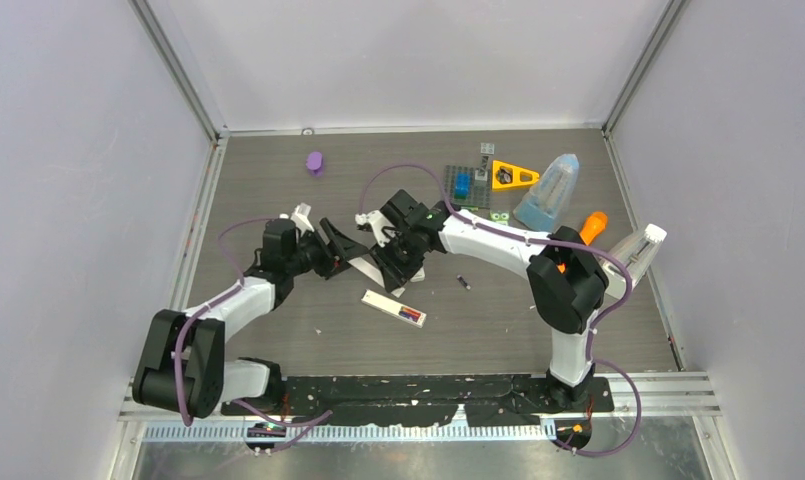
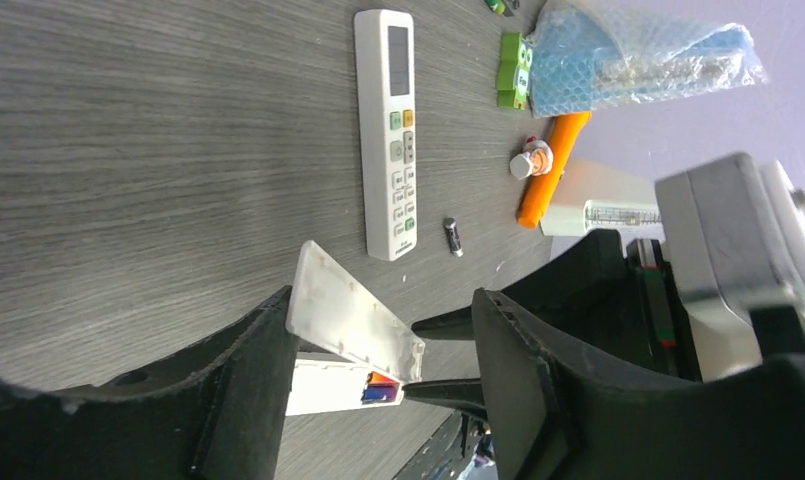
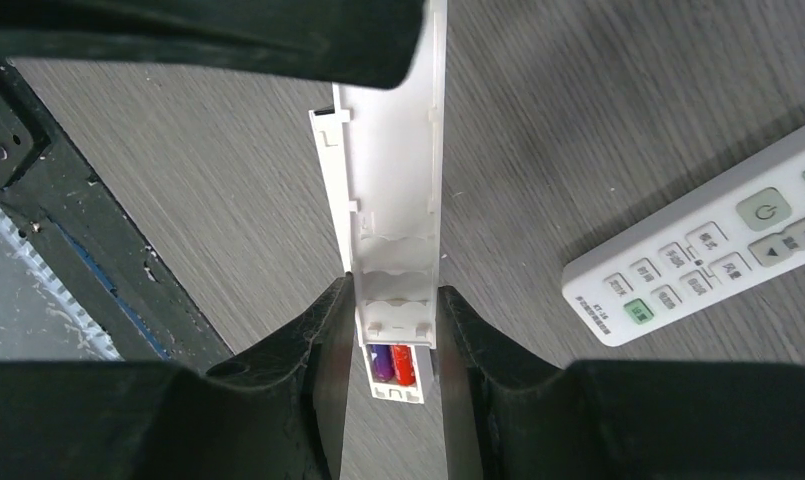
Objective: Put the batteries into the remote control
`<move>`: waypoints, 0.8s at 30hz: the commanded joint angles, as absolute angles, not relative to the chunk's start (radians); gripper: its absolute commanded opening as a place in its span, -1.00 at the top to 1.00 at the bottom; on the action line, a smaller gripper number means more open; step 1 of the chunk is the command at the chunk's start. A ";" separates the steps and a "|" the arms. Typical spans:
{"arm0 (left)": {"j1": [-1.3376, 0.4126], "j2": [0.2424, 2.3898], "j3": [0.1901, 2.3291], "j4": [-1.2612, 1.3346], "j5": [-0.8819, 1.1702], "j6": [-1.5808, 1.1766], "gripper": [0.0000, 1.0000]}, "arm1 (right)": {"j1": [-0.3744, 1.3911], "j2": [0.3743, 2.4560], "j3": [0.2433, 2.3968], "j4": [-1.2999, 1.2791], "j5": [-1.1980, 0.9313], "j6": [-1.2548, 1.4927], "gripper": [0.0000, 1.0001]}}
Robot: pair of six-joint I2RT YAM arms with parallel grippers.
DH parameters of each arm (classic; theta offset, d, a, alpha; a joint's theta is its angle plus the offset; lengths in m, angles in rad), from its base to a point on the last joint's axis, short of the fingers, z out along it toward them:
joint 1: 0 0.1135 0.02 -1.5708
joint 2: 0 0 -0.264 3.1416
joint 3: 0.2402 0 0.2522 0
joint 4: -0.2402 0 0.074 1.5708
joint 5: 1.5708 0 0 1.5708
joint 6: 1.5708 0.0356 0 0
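Note:
A white remote control [image 1: 390, 305] lies back-up on the table. A blue battery [image 3: 381, 362] and a red battery [image 3: 404, 365] sit side by side in its open compartment [image 2: 383, 385]. Just above it hangs the white battery cover [image 3: 388, 180], tilted, with my right gripper [image 3: 395, 292] shut on its two long edges. My left gripper [image 2: 381, 305] stands open around the same cover [image 2: 348, 310]: one finger touches a corner of it, the other is apart. A dark loose battery [image 1: 463, 283] lies on the table to the right, also in the left wrist view [image 2: 453, 237].
A second white remote [image 2: 388, 130] lies buttons-up beside the loose battery. Further back are an orange carrot toy [image 1: 590, 228], a bubble-wrap bag [image 1: 548, 195], green blocks [image 2: 515, 70], a yellow triangle [image 1: 513, 177] and a purple piece [image 1: 315, 162].

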State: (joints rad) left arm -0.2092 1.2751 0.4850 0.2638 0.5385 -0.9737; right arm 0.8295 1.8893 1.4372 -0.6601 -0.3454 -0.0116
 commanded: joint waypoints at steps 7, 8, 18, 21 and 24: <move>-0.212 1.294 0.459 0.299 0.528 -1.072 0.18 | 0.845 1.834 1.477 -0.612 -0.369 0.022 0.25; -0.212 1.298 0.457 0.311 0.534 -1.081 0.31 | 0.846 1.834 1.477 -0.612 -0.371 0.022 0.25; -0.212 1.271 0.462 0.244 0.554 -1.140 1.00 | 0.870 1.767 1.429 -0.570 -0.290 0.026 -0.16; -0.212 1.214 0.479 0.125 0.550 -1.190 1.00 | 0.899 1.657 1.331 -0.472 -0.219 0.018 -0.49; -0.212 1.138 0.516 -0.050 0.527 -1.223 1.00 | 0.936 1.540 1.212 -0.299 -0.144 0.007 -0.65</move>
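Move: The battery cover is still held by its edges near one end in the right gripper, with its other end already between the left gripper's open fingers. From the left hand, its middle lies about 5 cm right, 3 cm back and a little lower; from the right hand, 4 cm left and 3 cm forward. The open remote control lies on the table about 5 cm straight back of the right hand and 4 cm below; the other remote is about 8 cm ahead and 4 cm right. Lower the left gripper about 1.5 cm over the cover's end, tipping it down some 10 degrees, and shut its fingers fully to pinch the cover across its faces, while the right keeps hold almost in place. Then spread the right fingers off the cover's edges and lift that hand some 3 cm, easing the left back 1 to 2 cm. ##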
